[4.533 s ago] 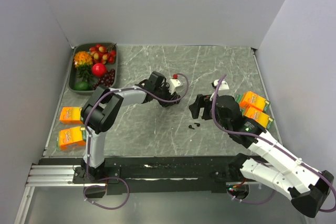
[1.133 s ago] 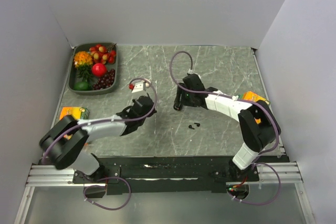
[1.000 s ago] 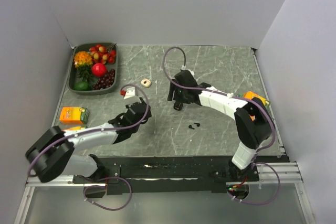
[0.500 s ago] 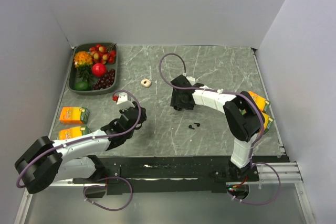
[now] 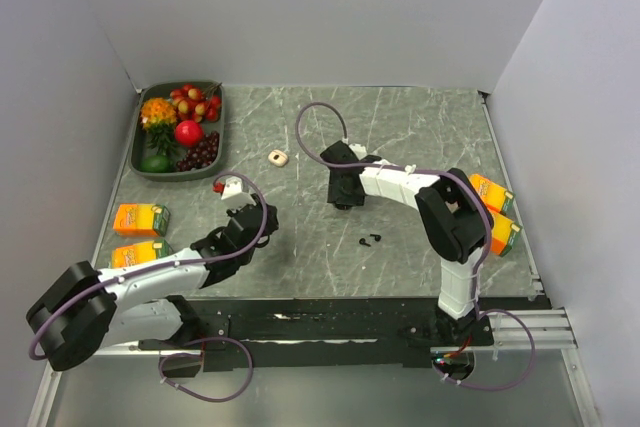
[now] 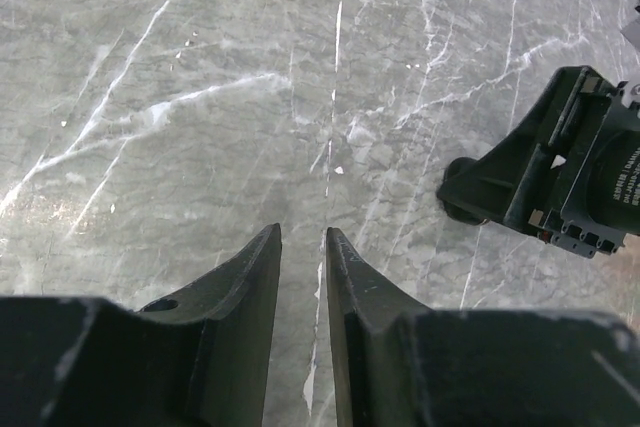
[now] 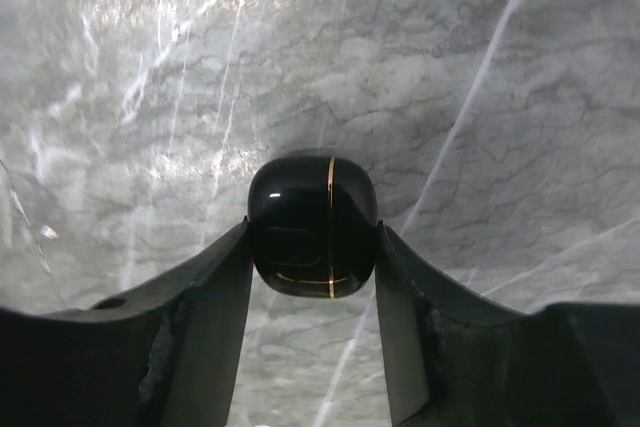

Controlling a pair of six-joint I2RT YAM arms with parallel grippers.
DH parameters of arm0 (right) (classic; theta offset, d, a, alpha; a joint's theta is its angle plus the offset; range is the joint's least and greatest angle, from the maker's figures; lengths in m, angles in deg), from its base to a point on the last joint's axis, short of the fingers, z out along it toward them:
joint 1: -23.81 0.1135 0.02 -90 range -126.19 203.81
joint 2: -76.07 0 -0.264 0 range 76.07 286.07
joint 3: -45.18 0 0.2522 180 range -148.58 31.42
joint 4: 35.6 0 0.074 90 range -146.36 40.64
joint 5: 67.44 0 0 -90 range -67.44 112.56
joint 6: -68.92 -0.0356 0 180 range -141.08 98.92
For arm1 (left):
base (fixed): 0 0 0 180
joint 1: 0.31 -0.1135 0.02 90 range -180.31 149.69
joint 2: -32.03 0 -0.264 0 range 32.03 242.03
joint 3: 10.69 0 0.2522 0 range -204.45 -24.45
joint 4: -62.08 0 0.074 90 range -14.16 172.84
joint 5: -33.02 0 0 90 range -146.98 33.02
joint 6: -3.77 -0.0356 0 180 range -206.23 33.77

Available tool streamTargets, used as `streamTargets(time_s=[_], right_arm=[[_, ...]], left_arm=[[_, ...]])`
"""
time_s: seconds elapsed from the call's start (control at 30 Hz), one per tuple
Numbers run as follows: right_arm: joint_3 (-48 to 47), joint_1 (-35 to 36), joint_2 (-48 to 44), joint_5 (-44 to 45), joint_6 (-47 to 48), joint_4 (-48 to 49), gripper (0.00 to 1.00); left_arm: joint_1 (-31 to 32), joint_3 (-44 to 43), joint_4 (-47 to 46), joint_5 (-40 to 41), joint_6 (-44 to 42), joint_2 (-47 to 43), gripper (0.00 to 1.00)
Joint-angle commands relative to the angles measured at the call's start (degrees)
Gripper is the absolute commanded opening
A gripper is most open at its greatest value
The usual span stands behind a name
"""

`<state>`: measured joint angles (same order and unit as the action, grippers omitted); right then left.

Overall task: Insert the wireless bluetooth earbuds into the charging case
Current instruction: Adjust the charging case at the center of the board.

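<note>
The charging case (image 7: 312,209), a glossy black pebble with a thin gold seam, sits on the marble between the fingertips of my right gripper (image 7: 313,226). Both fingers touch its sides. From above, the right gripper (image 5: 343,194) stands at mid-table and covers the case. The two earbuds (image 5: 370,240) lie as tiny black pieces just in front of it, apart from both grippers. My left gripper (image 5: 264,220) hovers to the left. Its jaws (image 6: 302,233) are nearly together with nothing between them, and they point toward the right gripper (image 6: 565,177).
A beige ring-shaped object (image 5: 278,158) lies behind the left gripper. A tray (image 5: 218,137) of fruit stands at the back left. Two orange cartons (image 5: 139,219) sit by the left edge and two more (image 5: 495,194) by the right.
The right gripper's jaws have narrowed onto the charging case, and its arm has reached down to the table. The left arm has drawn back slightly toward the near left. The earbuds have not moved.
</note>
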<state>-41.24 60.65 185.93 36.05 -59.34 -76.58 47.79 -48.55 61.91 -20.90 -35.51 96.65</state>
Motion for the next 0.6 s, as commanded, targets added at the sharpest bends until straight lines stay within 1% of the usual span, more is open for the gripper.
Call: streamTargets(time_s=[0.0, 0.07, 0.1, 0.2, 0.23, 0.27, 0.3, 0.4, 0.43, 0.53, 0.57], right_arm=[[0.41, 0.51, -0.26, 1.88, 5.29, 1.73, 0.27], [1.82, 0.95, -1.75, 2.50, 8.45, 1.91, 0.21], [2.26, 1.30, -2.37, 2.59, 11.86, 2.61, 0.17], [3.31, 4.99, -5.00, 5.30, 17.94, 3.92, 0.11], [3.93, 7.17, -6.32, 5.31, 22.13, 4.63, 0.09], [4.37, 7.98, -7.11, 4.62, 24.26, 5.24, 0.08], [4.72, 8.85, -7.82, 4.78, 25.59, 5.69, 0.05], [6.91, 9.48, -11.07, -2.57, 32.88, 8.50, 0.00], [8.84, 9.48, -13.16, -5.12, 34.55, 10.85, 0.00], [12.88, 9.65, -17.21, -11.45, 40.88, 14.03, 0.00], [14.20, 9.48, -18.27, -13.13, 42.38, 17.00, 0.00]], left_arm=[[0.51, 0.19, -1.80, 0.14, 0.08, -1.78, 0.30], [0.68, 0.28, -1.80, -0.21, -0.01, -2.13, 0.30], [0.77, 0.28, -1.54, -0.30, 0.08, -2.22, 0.29], [1.21, 0.98, -0.83, -0.48, 0.17, -3.36, 0.29], [1.21, 1.33, -0.31, -0.31, 0.43, -3.80, 0.29], [1.47, 1.59, 0.13, -0.04, 0.69, -4.84, 0.29], [1.56, 2.21, 0.74, 0.31, 0.96, -5.55, 0.29], [2.09, 3.61, 4.87, 2.15, 4.19, -9.41, 0.32], [2.09, 3.97, 6.19, 2.51, 5.00, -10.64, 0.33], [2.26, 5.29, 10.41, 2.86, 7.11, -15.13, 0.33], [2.27, 6.16, 11.38, 2.86, 7.55, -16.88, 0.34]])
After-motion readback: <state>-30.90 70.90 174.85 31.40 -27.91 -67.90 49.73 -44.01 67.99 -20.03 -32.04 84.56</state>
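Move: The right hand already has the black charging case pinched between its fingertips, low over the marble; the bare mid-board spot it is taken to lies about 6 cm back and 4 cm to its left. The two black earbuds lie some 8 cm back and 6 cm to its right, and the white charging case about 11 cm ahead and 15 cm left. From the left hand the black case is roughly 6 cm ahead, 17 cm right and 9 cm down. Keeping its pinch on the black case, the right hand first twists almost on the spot, then carries the case back and to the left, about 7 cm in all, rising some 3 cm towards the end and turning roughly 40 degrees counter-clockwise. The empty left hand draws back about 3 cm and slightly left late on, away from the white case. ##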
